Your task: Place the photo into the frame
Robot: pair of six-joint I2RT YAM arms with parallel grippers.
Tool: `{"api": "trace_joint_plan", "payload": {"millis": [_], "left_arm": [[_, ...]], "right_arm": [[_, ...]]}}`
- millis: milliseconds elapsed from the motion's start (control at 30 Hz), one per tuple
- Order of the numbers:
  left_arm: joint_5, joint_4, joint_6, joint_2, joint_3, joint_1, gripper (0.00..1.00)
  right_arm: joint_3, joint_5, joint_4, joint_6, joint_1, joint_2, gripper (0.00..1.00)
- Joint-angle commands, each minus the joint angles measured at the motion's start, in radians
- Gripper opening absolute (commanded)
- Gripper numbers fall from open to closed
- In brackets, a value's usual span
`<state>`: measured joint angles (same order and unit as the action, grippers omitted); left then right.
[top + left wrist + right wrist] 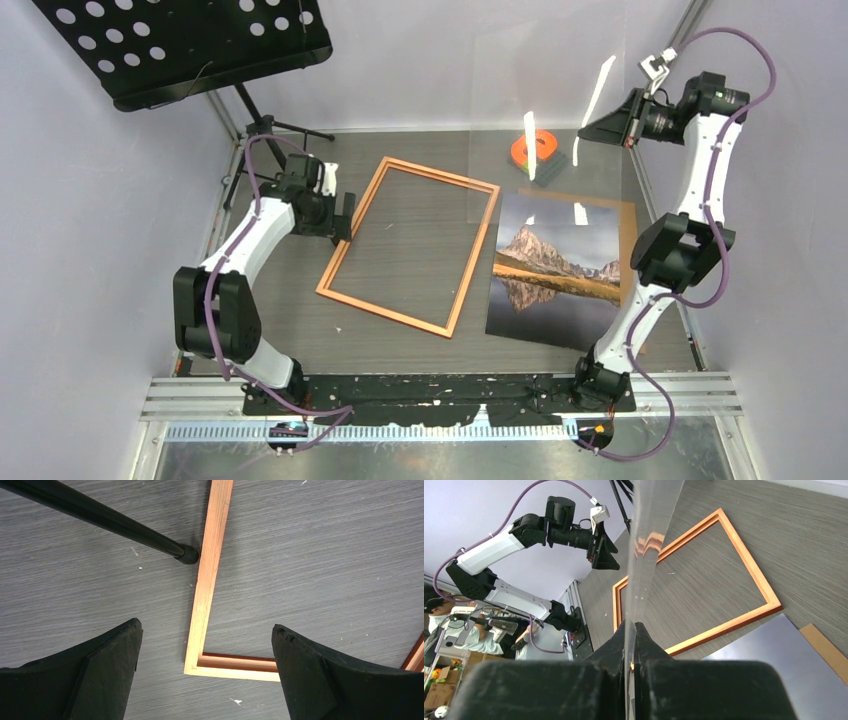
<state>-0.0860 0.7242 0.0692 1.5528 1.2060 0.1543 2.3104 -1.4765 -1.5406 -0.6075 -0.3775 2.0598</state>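
The frame [410, 245], a thin orange-brown wooden border, lies flat mid-table. The photo [560, 265], a mountain mirrored in a lake, lies face up to its right on a brown backing board [628, 215]. My left gripper [345, 215] hovers open above the frame's left side; the left wrist view shows a frame corner [200, 660] between the spread fingers [115, 670]. My right gripper [585, 133] is raised at the back right, shut on the edge of a clear pane [649, 540]. That pane [545, 110] stands nearly upright in the air.
An orange tape roll [532, 148] and a dark grey block [548, 172] sit at the back, behind the pane. A black music stand [200, 40] hangs over the back left; one tripod foot [187, 555] rests against the frame's outer edge.
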Motion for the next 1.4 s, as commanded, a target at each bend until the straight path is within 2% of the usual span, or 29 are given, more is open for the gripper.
{"api": "trace_joint_plan", "payload": {"millis": [0, 33, 67, 100, 133, 167, 200, 233, 267, 300, 400, 667, 800, 1067, 1267, 1367], "left_arm": [[0.025, 0.005, -0.015, -0.012, 0.033, -0.01, 0.99], [0.026, 0.004, -0.016, -0.013, 0.03, -0.011, 0.99], [0.026, 0.002, -0.014, -0.014, 0.028, -0.014, 0.99], [0.027, 0.001, -0.013, -0.014, 0.025, -0.017, 0.99], [0.027, 0.0, -0.013, -0.015, 0.022, -0.02, 0.99], [0.027, -0.001, -0.01, -0.016, 0.019, -0.024, 0.99], [0.028, -0.004, -0.008, -0.017, 0.015, -0.028, 0.99], [0.027, -0.007, -0.007, -0.017, 0.013, -0.034, 0.99], [0.025, -0.009, -0.003, -0.018, 0.009, -0.038, 0.99], [0.024, -0.01, -0.001, -0.018, 0.008, -0.044, 0.99], [0.02, -0.014, 0.003, -0.019, 0.0, -0.057, 0.99], [0.003, -0.038, 0.006, -0.006, -0.022, -0.077, 0.99], [-0.018, -0.053, 0.015, 0.002, -0.043, -0.085, 0.99], [-0.107, -0.087, 0.042, 0.041, -0.097, -0.085, 0.99], [-0.171, -0.11, 0.05, 0.083, -0.138, -0.085, 0.99], [-0.214, -0.115, 0.06, 0.099, -0.144, -0.084, 0.95]], "right_arm": [[0.018, 0.04, 0.151, 0.237, 0.043, -0.04, 0.06], [-0.025, 0.054, 0.298, 0.29, 0.046, -0.061, 0.06], [-0.154, 0.099, 0.395, 0.439, 0.054, -0.125, 0.06], [-0.235, 0.125, 0.683, 0.656, 0.058, -0.166, 0.06], [-0.461, 0.172, 0.899, 0.816, 0.061, -0.271, 0.06], [-0.586, 0.185, 1.401, 1.192, 0.062, -0.319, 0.06], [-0.742, 0.179, 1.644, 1.348, 0.064, -0.374, 0.06], [-0.778, 0.17, 1.939, 1.576, 0.074, -0.383, 0.06], [-0.836, 0.171, 2.135, 1.658, 0.079, -0.388, 0.06], [-0.861, 0.179, 2.191, 1.755, 0.089, -0.401, 0.06], [-0.951, 0.218, 2.221, 1.779, 0.111, -0.442, 0.06], [-1.166, 0.309, 2.052, 1.621, 0.227, -0.599, 0.06], [-1.297, 0.333, 2.099, 1.609, 0.307, -0.633, 0.06], [-1.475, 0.344, 2.215, 1.6, 0.377, -0.572, 0.06], [-1.496, 0.338, 2.219, 1.578, 0.423, -0.515, 0.06], [-1.497, 0.341, 2.194, 1.556, 0.432, -0.503, 0.06]]}}
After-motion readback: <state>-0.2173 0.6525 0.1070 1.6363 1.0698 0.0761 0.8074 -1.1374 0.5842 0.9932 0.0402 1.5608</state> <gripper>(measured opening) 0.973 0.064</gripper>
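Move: The right gripper still pinches the clear sheet; the wooden frame's middle lies roughly 33 cm to its left, about 5 cm nearer the base and some 34 cm below. The photo lies about 11 cm back and 7 cm left of that gripper, the orange object roughly 12 cm ahead and 10 cm left, both at table level. From the open left gripper, the frame's middle is about 14 cm right, 1 cm ahead and 11 cm below; the tripod foot is about 2 cm ahead and 1 cm left. Keep the right pinch on the clear sheet and swing it left over the frame: dip and edge about 3 cm forward first, then carry it some 16 cm left, back past the start and well down, tipping the hand's forward side down about 25 degrees. Ease the open left gripper slightly left, then sink it about 6 cm beside the frame's left bar, drifting back and right again. ##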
